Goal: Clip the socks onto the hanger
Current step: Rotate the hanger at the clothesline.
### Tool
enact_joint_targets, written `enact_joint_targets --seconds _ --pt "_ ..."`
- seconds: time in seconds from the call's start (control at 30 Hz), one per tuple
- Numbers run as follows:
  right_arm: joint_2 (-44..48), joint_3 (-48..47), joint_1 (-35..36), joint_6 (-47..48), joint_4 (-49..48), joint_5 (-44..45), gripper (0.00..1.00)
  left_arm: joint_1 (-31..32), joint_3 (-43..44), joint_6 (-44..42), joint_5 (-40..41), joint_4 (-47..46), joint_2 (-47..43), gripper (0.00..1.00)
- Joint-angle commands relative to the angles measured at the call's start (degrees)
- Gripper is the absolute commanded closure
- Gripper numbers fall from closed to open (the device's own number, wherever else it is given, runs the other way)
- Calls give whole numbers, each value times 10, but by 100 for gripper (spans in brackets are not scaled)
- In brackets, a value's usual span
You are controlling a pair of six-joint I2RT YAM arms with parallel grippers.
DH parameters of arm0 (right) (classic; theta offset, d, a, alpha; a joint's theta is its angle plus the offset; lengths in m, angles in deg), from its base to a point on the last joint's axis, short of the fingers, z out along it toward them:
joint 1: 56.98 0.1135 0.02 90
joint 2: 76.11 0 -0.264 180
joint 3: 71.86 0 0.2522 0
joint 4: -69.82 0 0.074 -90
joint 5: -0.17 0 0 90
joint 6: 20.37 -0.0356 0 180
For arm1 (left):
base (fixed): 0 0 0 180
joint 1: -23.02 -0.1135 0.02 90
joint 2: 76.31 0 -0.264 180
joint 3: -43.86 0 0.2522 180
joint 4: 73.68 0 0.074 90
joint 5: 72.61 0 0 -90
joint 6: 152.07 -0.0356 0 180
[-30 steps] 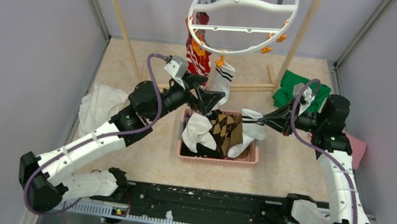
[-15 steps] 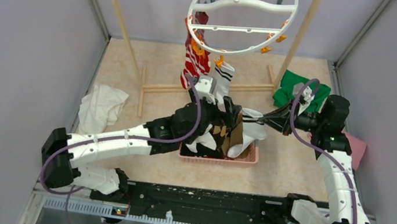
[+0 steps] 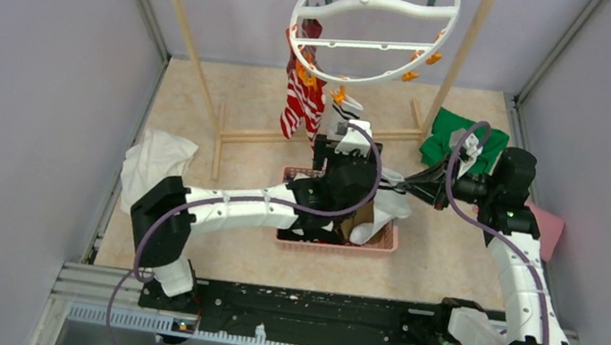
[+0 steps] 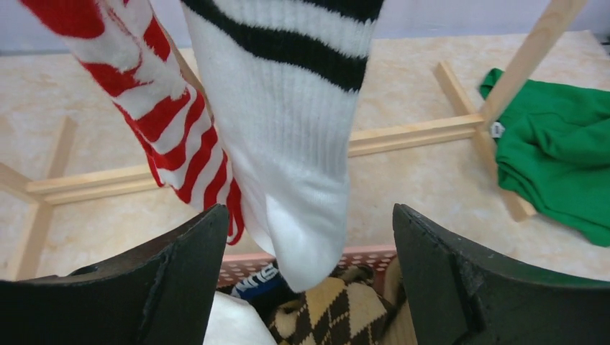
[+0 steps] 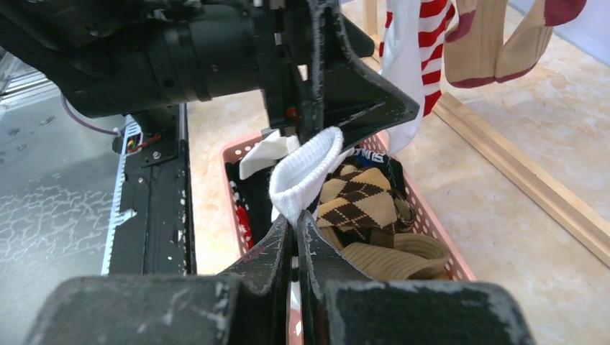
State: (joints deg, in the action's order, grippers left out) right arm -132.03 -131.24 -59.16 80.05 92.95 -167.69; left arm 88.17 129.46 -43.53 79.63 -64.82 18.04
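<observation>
The white ring hanger hangs at the top with orange and teal pegs. A red-and-white striped sock and a white sock with black bands hang from it. My left gripper stands open at the white sock's foot, above the pink basket, holding nothing. My right gripper is shut on the cuff of a black-banded white sock lifted from the basket. A brown argyle sock lies in the basket. Tan and maroon socks hang further back.
The wooden rack frame stands behind the basket. A green cloth lies back right, a pink cloth beside my right arm, and a white cloth at the left wall. A ribbed tan sock fills the basket's near end.
My left arm has swung right, from the basket's left corner to over its back edge at the hanging socks, its gripper staying open. The right arm has held still with the white sock.
</observation>
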Motion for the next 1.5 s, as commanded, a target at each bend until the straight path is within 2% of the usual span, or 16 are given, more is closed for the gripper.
enact_joint_targets --seconds 0.0,0.1,0.3,0.4,0.5,0.67,0.83,1.23,1.47 --pt "4 -2 -6 3 -12 -6 100 -21 35 -54 46 -74 24 17" --pt "4 -2 -6 4 -10 -5 100 -34 33 -59 37 -84 29 34" --pt "5 -3 -7 9 -5 -4 100 -50 -12 -84 13 -119 -10 77" --pt "4 -3 -6 10 -5 -4 100 -64 -52 -84 -25 -125 -60 87" --pt "3 -2 -6 11 -5 -4 100 -93 -101 -79 -90 -126 -115 90" --pt "2 -1 -6 11 -6 -7 100 -173 -186 -60 -270 -137 -208 91" --pt "2 1 -7 10 -8 -14 100 -238 -227 -71 -341 -152 -257 91" --pt "2 3 -6 10 -9 -27 100 -419 -212 -14 -470 -139 -236 92" --pt "1 3 -6 10 -10 -30 100 -492 -190 21 -533 -145 -210 92"
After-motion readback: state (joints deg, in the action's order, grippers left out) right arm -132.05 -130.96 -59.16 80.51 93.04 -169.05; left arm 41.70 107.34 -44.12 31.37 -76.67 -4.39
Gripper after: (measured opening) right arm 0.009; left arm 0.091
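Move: The lower end of the white black-striped sock hanging from the hanger is between my left hand's open fingers, about 3 cm ahead, neither left nor right, and 1 cm up. The orange clip holding it is roughly 5 cm ahead, 2 cm left and 16 cm up; the red-striped socks hang about 7 cm ahead, 10 cm left and 5 cm up. From my right hand, that sock end is some 12 cm ahead, 15 cm left and about level. I ease my left hand about 3 cm forward while my wide-open fingers shut on the lower end of the hanging white sock, then pull that end some 20 cm to the left, going several centimetres farther forward late in the sweep and rolling my hand's left side down about 15 degrees. My right hand stays put, still pinching its white sock. ##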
